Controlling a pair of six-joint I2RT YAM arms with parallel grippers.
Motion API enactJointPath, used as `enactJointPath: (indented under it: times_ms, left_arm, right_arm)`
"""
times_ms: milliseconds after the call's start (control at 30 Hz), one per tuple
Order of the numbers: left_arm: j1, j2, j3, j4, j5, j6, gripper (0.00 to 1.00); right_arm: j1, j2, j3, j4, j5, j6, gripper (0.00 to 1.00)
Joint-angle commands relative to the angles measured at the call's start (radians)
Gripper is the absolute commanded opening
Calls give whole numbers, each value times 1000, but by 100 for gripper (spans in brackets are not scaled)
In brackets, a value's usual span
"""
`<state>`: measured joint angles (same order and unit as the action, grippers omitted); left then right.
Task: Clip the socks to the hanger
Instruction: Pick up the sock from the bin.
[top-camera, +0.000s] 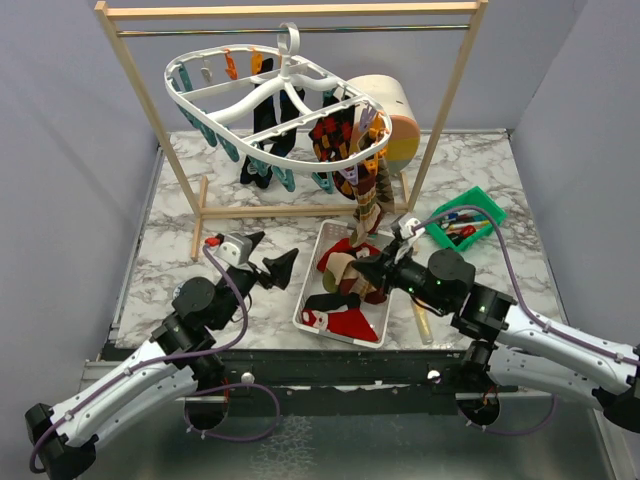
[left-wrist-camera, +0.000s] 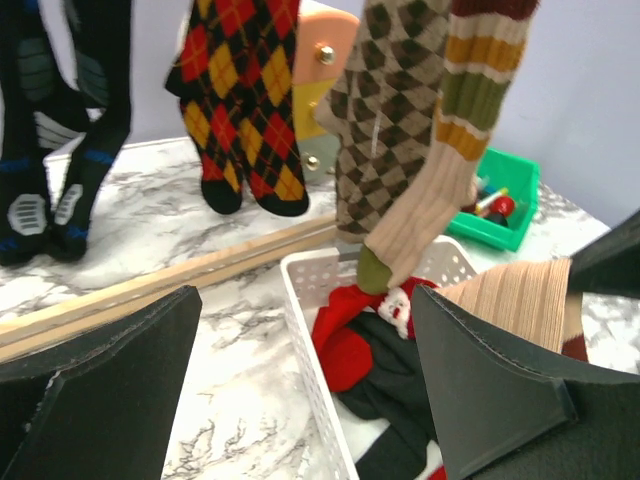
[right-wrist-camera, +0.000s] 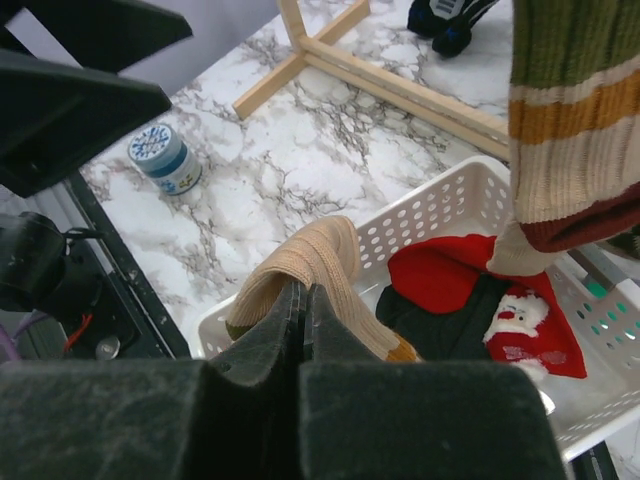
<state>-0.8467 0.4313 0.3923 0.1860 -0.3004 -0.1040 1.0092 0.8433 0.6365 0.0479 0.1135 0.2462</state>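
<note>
The white oval hanger (top-camera: 215, 100) hangs from the wooden rack's rod. Black socks (top-camera: 265, 140), a red argyle pair (top-camera: 330, 135) and brown argyle and striped socks (top-camera: 370, 190) are clipped to it. A white basket (top-camera: 309, 275) below holds red, black and Santa-patterned socks (right-wrist-camera: 450, 290). My right gripper (right-wrist-camera: 304, 290) is shut on a tan ribbed sock (right-wrist-camera: 300, 250), lifted just above the basket. My left gripper (left-wrist-camera: 305, 300) stands open and empty left of the basket, facing the tan ribbed sock (left-wrist-camera: 510, 290).
The wooden rack's base bars (top-camera: 290, 210) lie behind the basket. A green bin (top-camera: 470, 218) with small items sits at the right, and a cream and orange cylinder (top-camera: 395, 115) behind the hanger. A small blue-and-white jar (right-wrist-camera: 165, 158) stands left of the basket.
</note>
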Motion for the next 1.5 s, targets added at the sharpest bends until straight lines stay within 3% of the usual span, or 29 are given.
enactJointPath:
  times_ms: [0,100,367,767,1033,1467]
  left_arm:
    - [-6,50,12,49,208,9,87]
    - [-6,104,21,94,360,5,87]
    - [-6,271,100,123,579,-7,87]
    - [-6,368,135,179,724,-41,87]
    - [-6,455,171,184,711,-56,81]
    - [-6,483,179,184,670,-34,54]
  right_arm:
    - [8,-72,-18,-46,37,33,0]
    - [8,-104,-23,-46,38,40,0]
    - [8,-120,-38,-20,22,48,0]
    - [7,-109,-42,24,-4,47,0]
    - [8,-100,-23,30,-52,32,0]
    - [7,-85,7,49,-106,19,0]
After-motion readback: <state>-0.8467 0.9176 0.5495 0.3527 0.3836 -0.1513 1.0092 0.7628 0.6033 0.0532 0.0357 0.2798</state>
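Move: The beige sock, already pinched in the right fingers over the bin, has its loose toe end about 13 cm to the left hand's right, some 3 cm back and 3 cm lower. The bin's middle lies level with the left hand, about 11 cm right and 18 cm below; a striped hanging sock is roughly 5 cm ahead, 17 cm right and 3 cm up. From the right hand the toe end is only about 2 cm left, 1 cm ahead and 1 cm lower. The left hand sweeps about 13 cm right and some 4 cm back towards the right hand, dipping slightly and swinging about 40 degrees clockwise, until its open fingers straddle the sock's toe end right beside the right fingertips, where they begin to close and get roughly a third of the way. The right hand keeps its shut pinch on the sock and presents it, rising a centimetre or two at first and then easing back about 2 cm. ##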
